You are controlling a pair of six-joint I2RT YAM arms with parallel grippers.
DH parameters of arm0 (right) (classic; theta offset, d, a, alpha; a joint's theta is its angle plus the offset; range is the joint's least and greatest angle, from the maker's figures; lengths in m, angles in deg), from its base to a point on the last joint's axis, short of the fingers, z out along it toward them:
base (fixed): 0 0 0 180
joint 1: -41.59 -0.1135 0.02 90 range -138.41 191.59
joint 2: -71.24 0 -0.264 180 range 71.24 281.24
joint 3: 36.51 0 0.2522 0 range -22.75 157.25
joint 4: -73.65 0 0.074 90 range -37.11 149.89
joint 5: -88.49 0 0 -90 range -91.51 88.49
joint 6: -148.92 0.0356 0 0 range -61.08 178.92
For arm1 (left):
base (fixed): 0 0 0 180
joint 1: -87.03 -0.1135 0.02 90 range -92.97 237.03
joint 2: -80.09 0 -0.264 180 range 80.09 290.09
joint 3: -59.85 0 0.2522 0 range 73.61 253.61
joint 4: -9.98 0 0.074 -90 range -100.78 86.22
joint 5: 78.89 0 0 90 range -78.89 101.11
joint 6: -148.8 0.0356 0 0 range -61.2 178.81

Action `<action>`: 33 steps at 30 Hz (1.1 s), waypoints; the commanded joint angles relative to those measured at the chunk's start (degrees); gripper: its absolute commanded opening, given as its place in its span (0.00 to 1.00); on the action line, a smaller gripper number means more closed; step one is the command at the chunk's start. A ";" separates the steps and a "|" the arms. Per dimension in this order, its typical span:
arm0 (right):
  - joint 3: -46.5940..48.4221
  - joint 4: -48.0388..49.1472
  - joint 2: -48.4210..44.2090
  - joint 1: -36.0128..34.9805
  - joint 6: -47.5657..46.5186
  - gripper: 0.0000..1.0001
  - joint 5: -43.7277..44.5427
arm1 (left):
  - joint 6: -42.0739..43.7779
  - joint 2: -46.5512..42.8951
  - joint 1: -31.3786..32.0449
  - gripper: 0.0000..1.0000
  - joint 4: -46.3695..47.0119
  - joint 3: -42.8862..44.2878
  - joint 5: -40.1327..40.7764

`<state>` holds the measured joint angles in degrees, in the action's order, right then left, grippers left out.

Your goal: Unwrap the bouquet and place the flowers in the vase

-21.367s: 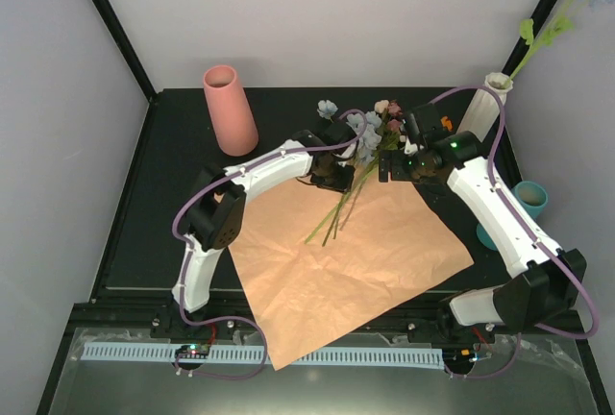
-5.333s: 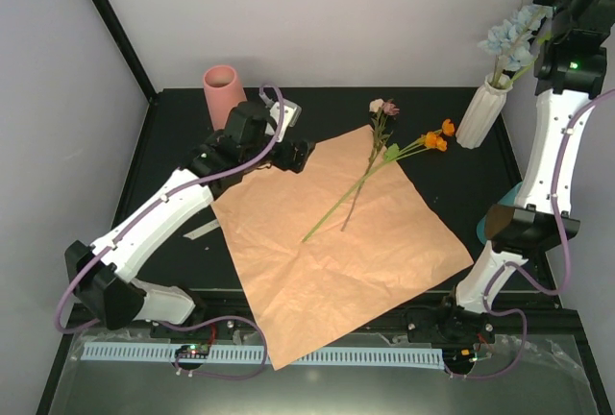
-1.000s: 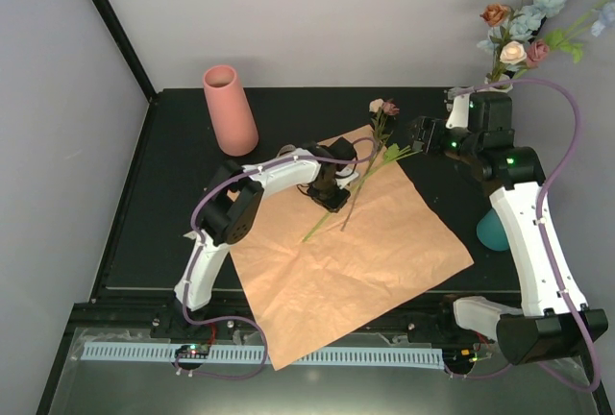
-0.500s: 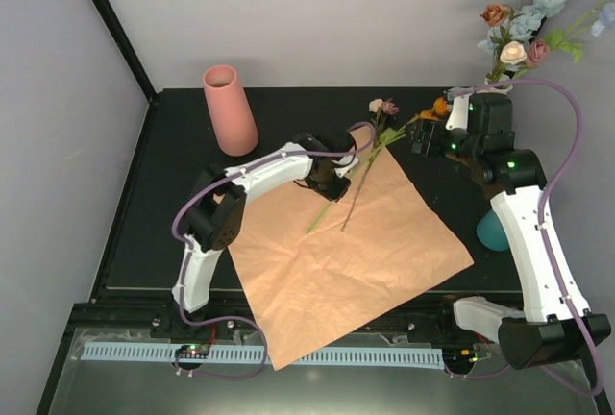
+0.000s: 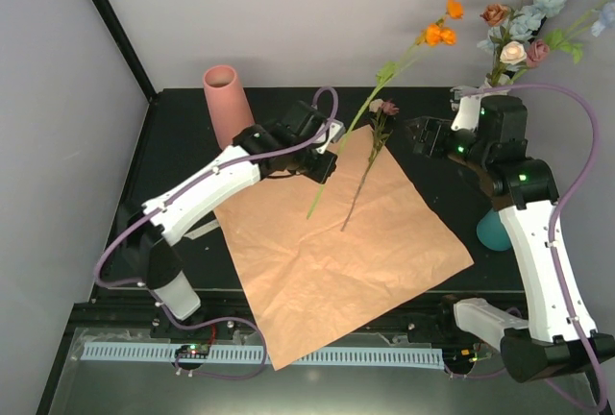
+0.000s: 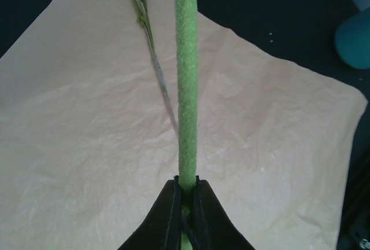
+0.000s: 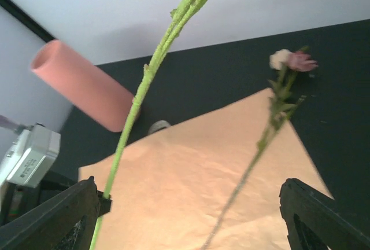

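Note:
My left gripper is shut on the green stem of an orange flower and holds it tilted up above the peach paper sheet. One pink and white flower still lies on the paper, its thin stem beside the held one. My right gripper hangs open over the paper's far right corner, nothing between its fingers. Several blooms stand up at the back right. The white vase holding them is hidden behind my right arm.
A smooth pink vase stands at the back left, just behind my left arm. A teal vase sits at the right edge, partly behind my right arm. Black frame posts rise at both back corners.
My left gripper closed on the orange flower's stem and lifted it off the paper, swinging the blooms up high. My right gripper stayed open and rose higher.

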<state>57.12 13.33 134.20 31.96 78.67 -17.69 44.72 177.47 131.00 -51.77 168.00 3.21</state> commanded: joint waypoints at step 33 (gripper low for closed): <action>6.41 41.33 9.32 -2.72 35.70 0.08 -29.69 | -6.70 -26.39 6.40 0.02 14.45 -15.42 -16.54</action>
<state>62.11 53.39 144.14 29.40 114.78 -48.16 36.24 152.05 137.01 -37.58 151.78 -12.42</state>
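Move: The upper stem of the orange flower, just below its leaves, is the right hand's target: about 16 cm ahead, 7 cm left and a little lower. Seen from the left hand, already pinching the lower stem, that part lies some 16 cm ahead, 11 cm right and 10 cm higher. From the right hand, the pink rose stem lies 7 cm ahead, 10 cm left and 34 cm below; the white vase stands about 18 cm ahead, 17 cm right and 24 cm lower. Upward and to its left, the right hand swings about 13 cm up and 10 cm over to meet the orange flower's stem, rolling some 40 degrees left side up and turning counter-clockwise, then closes its open fingers around the stem under the leaves. Meanwhile the left hand keeps its pinch lower down and draws the flower back about 12 cm and up 11 cm, its right side tilting up. ##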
